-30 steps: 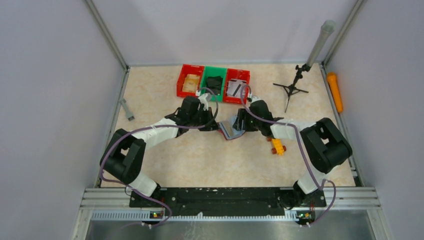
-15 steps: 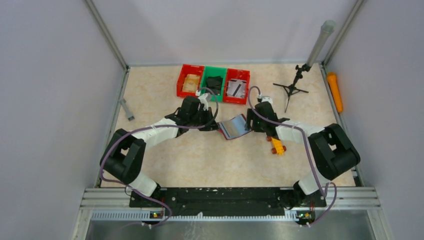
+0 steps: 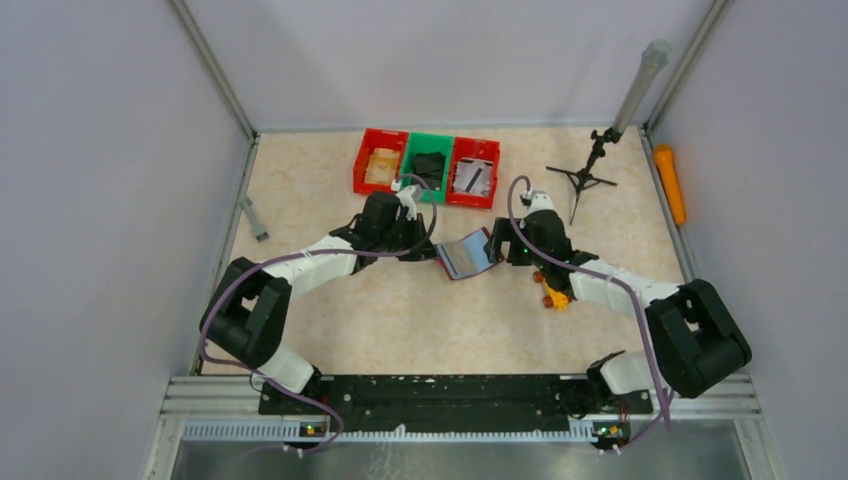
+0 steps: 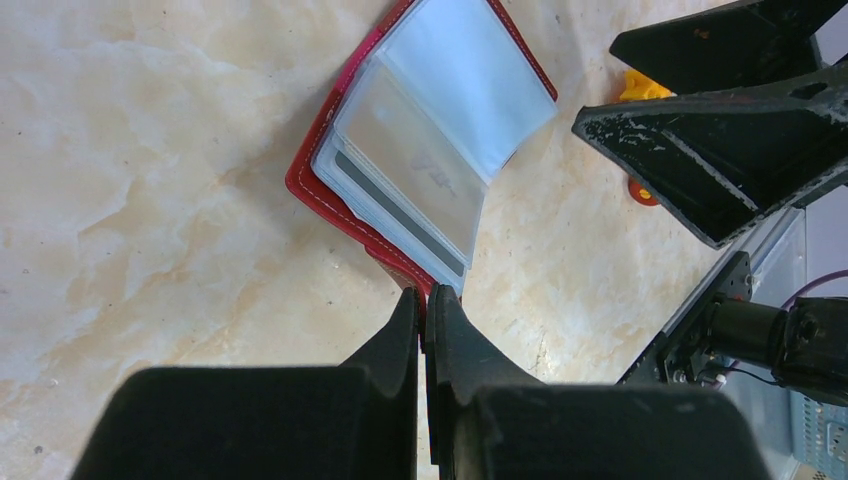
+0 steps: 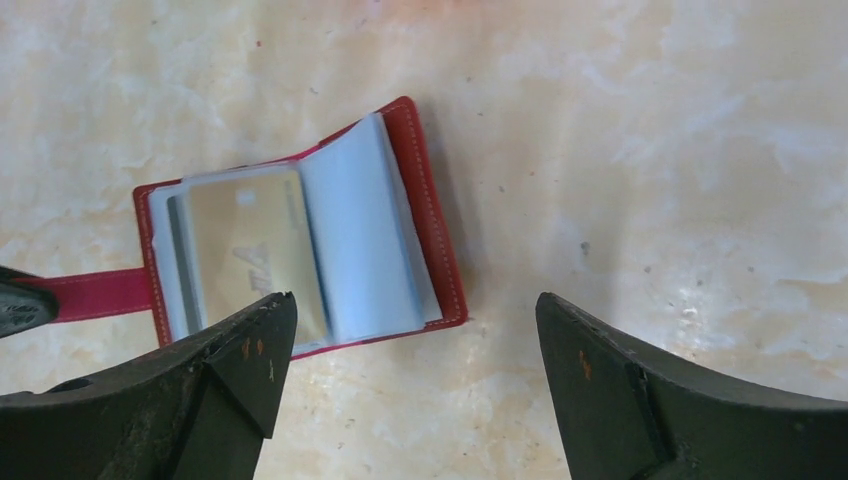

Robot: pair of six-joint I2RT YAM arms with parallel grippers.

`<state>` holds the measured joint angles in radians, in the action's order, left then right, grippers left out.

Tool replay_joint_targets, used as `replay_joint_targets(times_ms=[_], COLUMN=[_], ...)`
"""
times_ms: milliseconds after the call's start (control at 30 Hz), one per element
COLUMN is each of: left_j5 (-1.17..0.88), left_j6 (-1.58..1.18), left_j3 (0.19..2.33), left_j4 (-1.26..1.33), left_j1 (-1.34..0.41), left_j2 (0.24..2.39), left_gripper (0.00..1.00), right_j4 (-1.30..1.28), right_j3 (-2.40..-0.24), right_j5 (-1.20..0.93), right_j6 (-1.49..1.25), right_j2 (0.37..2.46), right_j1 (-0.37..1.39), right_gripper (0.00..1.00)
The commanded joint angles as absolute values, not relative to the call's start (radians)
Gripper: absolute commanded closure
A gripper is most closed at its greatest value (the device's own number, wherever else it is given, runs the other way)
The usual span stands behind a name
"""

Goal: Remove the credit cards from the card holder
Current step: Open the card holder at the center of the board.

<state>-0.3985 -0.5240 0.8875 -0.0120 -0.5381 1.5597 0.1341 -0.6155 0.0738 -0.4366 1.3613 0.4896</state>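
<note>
The card holder (image 3: 468,255) is held open over the table, red cover down, shiny silvery-blue sleeves up. A silvery card with a dark stripe (image 4: 400,175) shows through the top sleeve, also in the right wrist view (image 5: 245,250). My left gripper (image 4: 422,300) is shut on the holder's red strap (image 5: 100,295) at its left edge. My right gripper (image 5: 410,320) is open and empty, hovering just above and to the right of the holder (image 5: 420,230), apart from it.
Two red bins and a green bin (image 3: 427,165) stand in a row behind the holder. A small tripod stand (image 3: 585,178) is at the back right, an orange cylinder (image 3: 670,185) at the right wall. A yellow-orange toy (image 3: 555,293) lies under my right arm.
My right gripper has drawn back to the right off the card holder and opened. The holder now is held open flat. My left gripper has stayed put.
</note>
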Motion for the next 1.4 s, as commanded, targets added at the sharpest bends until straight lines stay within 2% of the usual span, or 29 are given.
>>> replay_joint_targets(times_ms=[0,167,233,367,600,767,1067,1167,1367], left_j5=[-0.39,-0.379,-0.374,-0.351,-0.346,-0.365,-0.294,-0.256,-0.267], left_j6=[-0.508,-0.503,-0.501,-0.496,-0.499,-0.499,-0.508,-0.521,-0.548], left_j3=[0.928,0.928,0.928,0.944,1.039,1.092,1.043,0.978,0.895], left_j4=[0.005,-0.024,-0.029,-0.058,-0.171,-0.229,-0.199,-0.134,-0.041], left_j1=[-0.537,-0.536,-0.536,-0.535,-0.527,-0.527,-0.528,-0.521,-0.499], left_j2=[1.542,1.538,1.54,1.56,1.688,1.771,1.699,1.607,1.548], left_gripper=[0.99,0.99,0.99,0.99,0.99,0.99,0.96,0.88,0.51], right_j4=[0.209,0.123,0.076,0.075,0.167,0.201,0.215,0.252,0.346], right_j3=[-0.635,-0.701,-0.737,-0.756,-0.715,-0.717,-0.709,-0.678,-0.599], right_j5=[-0.055,-0.047,-0.028,-0.072,-0.228,-0.301,-0.293,-0.277,-0.267], right_j6=[-0.42,-0.432,-0.434,-0.439,-0.458,-0.464,-0.484,-0.497,-0.529], right_j2=[1.412,1.517,1.561,1.603,1.581,1.606,1.605,1.564,1.46], right_j1=[0.483,0.483,0.483,0.483,0.483,0.483,0.482,0.476,0.451], right_gripper=[0.08,0.09,0.14,0.29,0.42,0.61,0.89,0.96,1.0])
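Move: The card holder lies open about 9 cm to the right hand's left, 2 cm farther out and some 5 cm below it. From the left hand, which still pinches the strap, the holder's middle is roughly 7 cm to the right, 4 cm ahead and 7 cm lower. The yellow toy car sits about 10 cm right of the right hand and 7 cm back; the right-hand red bin is some 22 cm ahead of it and 9 cm left. The card holder's strap is let down by the left hand, which sinks about 5 cm, tips its fingers down, then opens, lets go and backs up and left. Meanwhile the wide-open right hand drops some 4 cm, sweeps left towards the holder while turning slightly counter-clockwise, and shuts, pinching the near end of the right cover with its clear sleeves, then eases back a little. ##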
